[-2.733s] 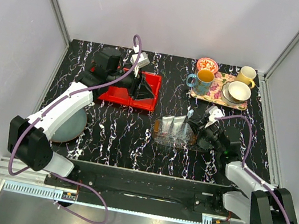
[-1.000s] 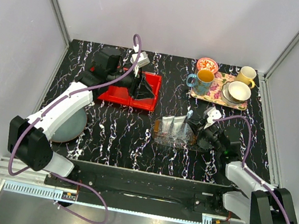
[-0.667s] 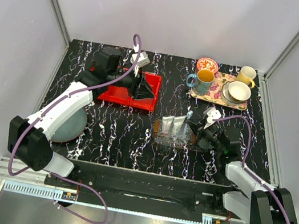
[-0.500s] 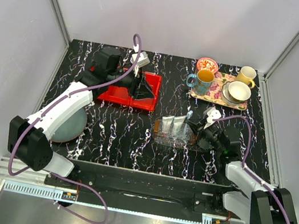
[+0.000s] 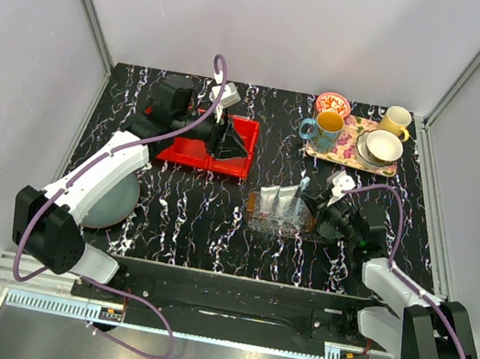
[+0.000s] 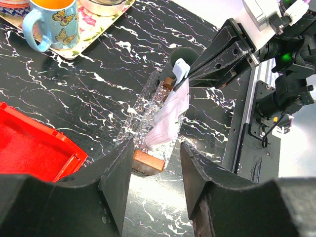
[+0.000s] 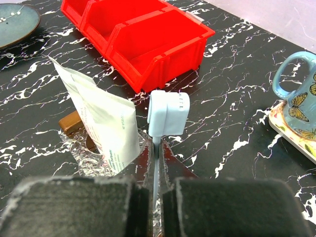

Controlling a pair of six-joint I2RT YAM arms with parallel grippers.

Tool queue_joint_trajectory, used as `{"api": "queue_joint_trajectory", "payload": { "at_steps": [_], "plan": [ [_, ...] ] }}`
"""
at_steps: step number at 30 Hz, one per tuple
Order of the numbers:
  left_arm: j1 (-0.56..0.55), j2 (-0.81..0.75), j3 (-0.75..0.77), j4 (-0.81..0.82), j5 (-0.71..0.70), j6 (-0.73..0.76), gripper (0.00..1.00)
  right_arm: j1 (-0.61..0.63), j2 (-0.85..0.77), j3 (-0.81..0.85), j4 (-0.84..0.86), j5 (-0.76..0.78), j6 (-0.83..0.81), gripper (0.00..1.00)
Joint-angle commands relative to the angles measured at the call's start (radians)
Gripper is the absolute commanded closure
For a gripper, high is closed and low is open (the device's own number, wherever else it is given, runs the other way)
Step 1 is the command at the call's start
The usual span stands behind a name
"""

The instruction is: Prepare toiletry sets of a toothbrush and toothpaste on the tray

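Observation:
The clear tray (image 5: 272,219) with orange-brown ends sits at mid-table. Two white toothpaste tubes (image 5: 271,200) stand leaning in it. My right gripper (image 5: 312,203) is shut on the pale blue toothbrush (image 5: 304,184) and holds it upright at the tray's right end, head up. In the right wrist view the toothbrush (image 7: 168,113) neck runs down between the shut fingers (image 7: 143,163), next to a toothpaste tube (image 7: 106,116) in the tray (image 7: 74,145). My left gripper (image 5: 244,148) is open and empty over the red bins; its view shows the tray (image 6: 140,111), toothpaste (image 6: 170,116) and toothbrush head (image 6: 180,69).
Red bins (image 5: 214,142) stand left of the tray. A floral tray (image 5: 350,146) with mugs and a bowl is at the back right. A grey plate (image 5: 115,199) lies at the left under the left arm.

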Motion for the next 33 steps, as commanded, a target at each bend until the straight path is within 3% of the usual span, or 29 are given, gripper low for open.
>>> {"api": "queue_joint_trajectory", "payload": {
  "at_steps": [1, 20, 33],
  "plan": [
    [0.006, -0.006, 0.045, 0.027, 0.032, 0.013, 0.53, -0.009, -0.014, 0.047, -0.017, 0.035, -0.015, 0.95],
    [0.008, -0.012, 0.04, 0.021, 0.033, 0.022, 0.53, -0.012, -0.011, 0.061, -0.057, 0.078, -0.043, 0.78],
    [0.006, -0.012, 0.04, 0.014, 0.033, 0.026, 0.53, -0.012, -0.009, 0.063, -0.06, 0.084, -0.043, 0.73]
  ]
}}
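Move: The shut right fingers still hold the toothbrush upright over the right end of the clear tray, whose middle is about 6 cm left, level fore-aft and some 9 cm below. The nearer toothpaste lies 5 cm left and 1 cm ahead, the grey cup 8 cm right and level fore-aft, the blue mug 21 cm ahead and 2 cm right. From the left hand the tray is roughly 12 cm right, 1 cm ahead and 22 cm lower. The right fingers open about a quarter, letting go of the toothbrush as the hand eases 1.5 cm forward-right, slightly down. ##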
